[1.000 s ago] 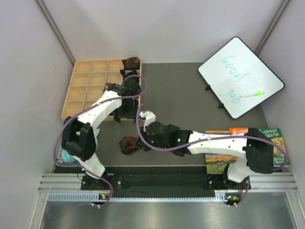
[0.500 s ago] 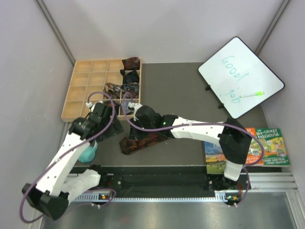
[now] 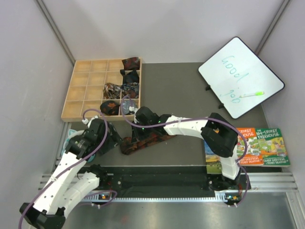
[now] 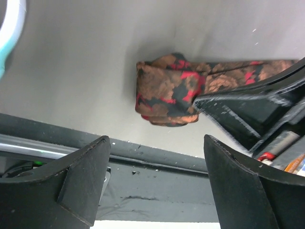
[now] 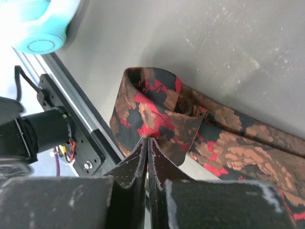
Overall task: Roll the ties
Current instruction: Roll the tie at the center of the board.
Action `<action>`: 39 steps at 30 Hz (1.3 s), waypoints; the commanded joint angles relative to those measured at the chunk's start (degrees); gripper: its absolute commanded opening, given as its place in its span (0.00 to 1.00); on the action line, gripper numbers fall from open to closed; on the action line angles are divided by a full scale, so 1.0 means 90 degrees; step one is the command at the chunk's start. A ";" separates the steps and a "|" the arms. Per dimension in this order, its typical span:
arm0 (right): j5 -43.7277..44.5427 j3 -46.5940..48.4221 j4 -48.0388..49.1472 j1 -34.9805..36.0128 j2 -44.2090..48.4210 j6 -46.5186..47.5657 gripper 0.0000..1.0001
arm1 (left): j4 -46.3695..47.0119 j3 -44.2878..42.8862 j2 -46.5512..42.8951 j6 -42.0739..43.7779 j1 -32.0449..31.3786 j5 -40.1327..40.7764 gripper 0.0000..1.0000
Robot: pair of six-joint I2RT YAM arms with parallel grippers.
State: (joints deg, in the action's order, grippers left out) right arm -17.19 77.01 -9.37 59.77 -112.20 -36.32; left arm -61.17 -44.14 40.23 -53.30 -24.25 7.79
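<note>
A long dark tie with rust-orange and red print lies on the grey table, its left end loosely curled over. My right gripper is shut, its tips resting against that curled end with nothing visibly pinched between them. My left gripper hangs open just near-left of the tie's end and touches nothing; from above it sits left of the tie. Several rolled ties sit in cells of the wooden tray.
Teal headphones lie at the table's near-left edge, close to my left arm. A whiteboard with a green pen stands at the back right. A colourful book lies near right. The metal rail runs along the front.
My left arm has pulled back from the tray to the near-left of the table, its jaws wider. A rolled tie now shows in the tray's near row. My right gripper shifted left along the tie.
</note>
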 commanded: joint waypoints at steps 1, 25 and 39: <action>-0.0180 -0.0139 0.0494 -0.0127 0.0045 -0.0067 0.00 | 0.0293 0.0148 0.0003 -0.0113 0.0019 -0.0221 0.83; -0.0063 -0.1018 0.1002 -0.0381 -0.0160 -0.0213 0.00 | 0.1708 0.1174 0.0432 -0.0269 0.0009 -0.0426 0.72; 0.0035 -0.1428 0.1314 -0.0391 -0.0170 -0.0194 0.00 | 0.3094 0.1926 0.1106 -0.0377 -0.0186 -0.0632 0.59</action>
State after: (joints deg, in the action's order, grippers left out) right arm -18.41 65.98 3.46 56.60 -113.06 -39.07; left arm -39.75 -28.23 49.06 -55.88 -24.91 2.37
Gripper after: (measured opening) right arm 0.004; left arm 0.609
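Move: The rolled end of the tie lies some 11 cm below the left hand, about 3 cm ahead and 4 cm to its right. From the right hand it is roughly 3 cm left, 1 cm back and 5 cm lower. The tie's loose tail runs about 9 cm to the right of the right hand, level fore and aft. The headphones sit some 16 cm to the left hand's left, level with it; a grey rolled tie in the tray lies about 15 cm ahead and 6 cm right of that hand. Towards the roll the left hand sinks about 8 cm, at first nearly straight down, then also easing some 3 cm to the right and a little forward, its open jaws narrowing partway to come close around it. At the roll's right side the right hand, still shut, presses its tips down some 4 cm while working about 2 cm right and slightly forward. ##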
